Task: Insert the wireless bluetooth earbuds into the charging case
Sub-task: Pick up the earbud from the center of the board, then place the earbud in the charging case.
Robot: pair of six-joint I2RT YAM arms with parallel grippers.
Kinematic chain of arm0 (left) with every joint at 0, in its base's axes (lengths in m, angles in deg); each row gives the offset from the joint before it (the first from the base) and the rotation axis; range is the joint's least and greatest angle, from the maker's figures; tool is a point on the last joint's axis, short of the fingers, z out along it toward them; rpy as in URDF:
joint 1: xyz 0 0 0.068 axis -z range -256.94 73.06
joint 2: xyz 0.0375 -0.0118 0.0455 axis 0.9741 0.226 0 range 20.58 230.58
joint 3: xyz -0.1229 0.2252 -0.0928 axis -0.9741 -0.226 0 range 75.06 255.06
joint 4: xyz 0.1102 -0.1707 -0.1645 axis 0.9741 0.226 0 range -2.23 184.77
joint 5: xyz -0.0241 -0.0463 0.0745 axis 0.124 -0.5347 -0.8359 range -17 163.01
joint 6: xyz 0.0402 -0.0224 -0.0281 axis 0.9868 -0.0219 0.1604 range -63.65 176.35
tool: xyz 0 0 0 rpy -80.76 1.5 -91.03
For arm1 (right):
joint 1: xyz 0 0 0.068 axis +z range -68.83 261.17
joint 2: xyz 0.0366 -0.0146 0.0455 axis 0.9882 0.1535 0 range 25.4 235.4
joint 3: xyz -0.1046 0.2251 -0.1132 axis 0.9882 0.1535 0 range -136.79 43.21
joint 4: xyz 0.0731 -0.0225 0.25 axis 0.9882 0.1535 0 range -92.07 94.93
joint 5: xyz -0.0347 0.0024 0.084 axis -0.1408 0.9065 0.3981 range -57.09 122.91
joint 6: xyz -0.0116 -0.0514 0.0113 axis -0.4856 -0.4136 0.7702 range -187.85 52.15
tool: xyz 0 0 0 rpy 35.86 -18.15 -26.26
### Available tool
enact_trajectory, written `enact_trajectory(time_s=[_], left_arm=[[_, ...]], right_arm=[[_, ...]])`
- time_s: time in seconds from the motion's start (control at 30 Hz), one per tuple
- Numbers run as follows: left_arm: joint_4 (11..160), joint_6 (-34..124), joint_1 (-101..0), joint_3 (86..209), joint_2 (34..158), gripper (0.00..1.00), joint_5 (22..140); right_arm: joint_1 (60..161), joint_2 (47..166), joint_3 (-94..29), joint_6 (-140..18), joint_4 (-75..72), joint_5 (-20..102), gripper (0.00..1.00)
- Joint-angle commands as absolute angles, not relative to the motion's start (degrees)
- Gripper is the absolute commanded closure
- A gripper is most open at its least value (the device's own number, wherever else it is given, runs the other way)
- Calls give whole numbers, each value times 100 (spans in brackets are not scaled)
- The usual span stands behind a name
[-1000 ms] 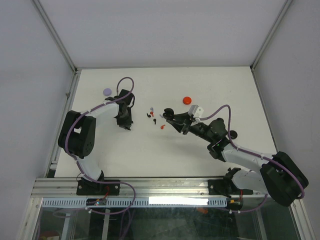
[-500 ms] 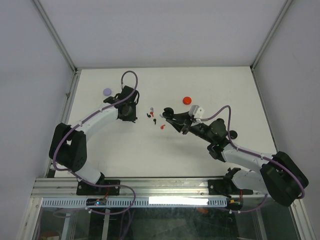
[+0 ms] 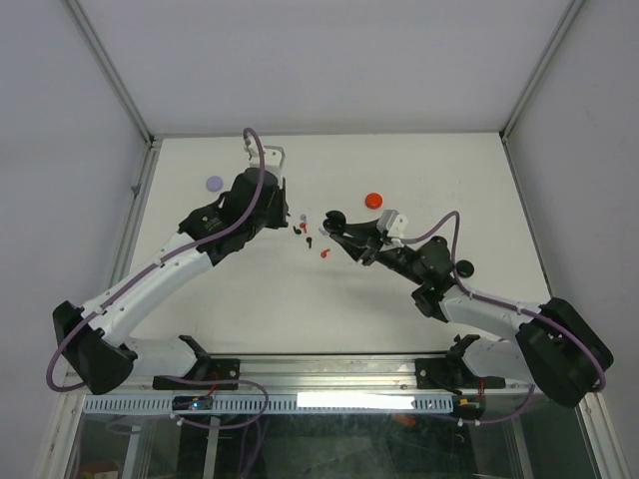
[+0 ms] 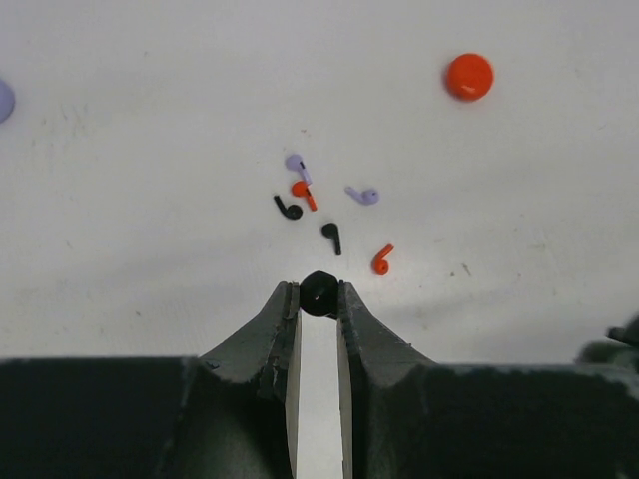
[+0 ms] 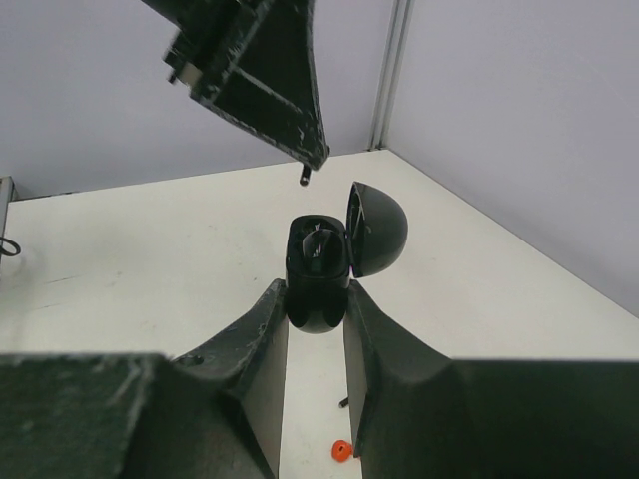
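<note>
My left gripper (image 4: 319,294) is shut on a tiny black earbud (image 4: 319,293) pinched at its fingertips. It hangs above the loose earbuds on the table: lavender (image 4: 297,165), red (image 4: 303,190) and black (image 4: 330,236) ones. In the right wrist view my right gripper (image 5: 317,289) is shut on the black charging case (image 5: 319,261), held upright with its lid (image 5: 377,230) hinged open to the right. The left gripper's fingers (image 5: 285,100) reach in from above, and the earbud (image 5: 305,178) at their tip hovers just above and behind the case's open mouth, apart from it.
A round red case (image 3: 374,200) lies shut behind the right gripper. A lavender case (image 3: 214,184) sits at the far left. The loose earbuds (image 3: 303,228) are scattered between the two grippers. Grey walls close in the table.
The left arm has stretched out and swung right and away with the black earbud, ending close to the open case. The right arm has barely moved.
</note>
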State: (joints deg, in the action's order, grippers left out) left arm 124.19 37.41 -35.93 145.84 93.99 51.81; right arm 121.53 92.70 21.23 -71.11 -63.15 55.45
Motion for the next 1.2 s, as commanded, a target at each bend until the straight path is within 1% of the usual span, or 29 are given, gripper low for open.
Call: enact_trajectory(time_s=[0.0, 0.27, 0.63, 0.9, 1.17], left_arm=[[11559, 4105, -3259, 14573, 8892, 96, 4956], [10647, 4954, -2406, 14305, 8611, 94, 4486], [10234, 6444, -1408, 14461, 8986, 92, 3596], [10003, 6957, -957, 14462, 9324, 92, 2985], [9909, 7158, -862, 14501, 9535, 92, 2759]], right_arm=[[12187, 9421, 1863, -7309, -6888, 5204, 100], [12195, 9558, 1816, -7308, -7001, 5211, 100], [12196, 9437, 1834, -7239, -7009, 5300, 100], [12196, 9349, 1843, -7138, -7018, 5377, 100], [12195, 9301, 1851, -7086, -7017, 5417, 100]])
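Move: The black charging case, open in the right gripper, is about 10 cm to the right of the left hand, 5 cm back and roughly 2 cm above it; from the right hand it lies some 2 cm left and 1 cm forward, about 1 cm up. On the table about 22 cm below the left hand, a loose black earbud lies 4 cm ahead and 4 cm right, a red earbud 1 cm ahead and 8 cm right, and a purple earbud 7 cm ahead and 8 cm right. Bring the left gripper, still pinching its black earbud, up and about 10 cm to the right, drawing back some 5 cm, towards the open case; after topping out, sink a centimetre or two to set the stem at the case. Tilt the fingers up, turn them clockwise and roll the left side up on the way. Keep the right gripper's hold on the case, nearly still. ##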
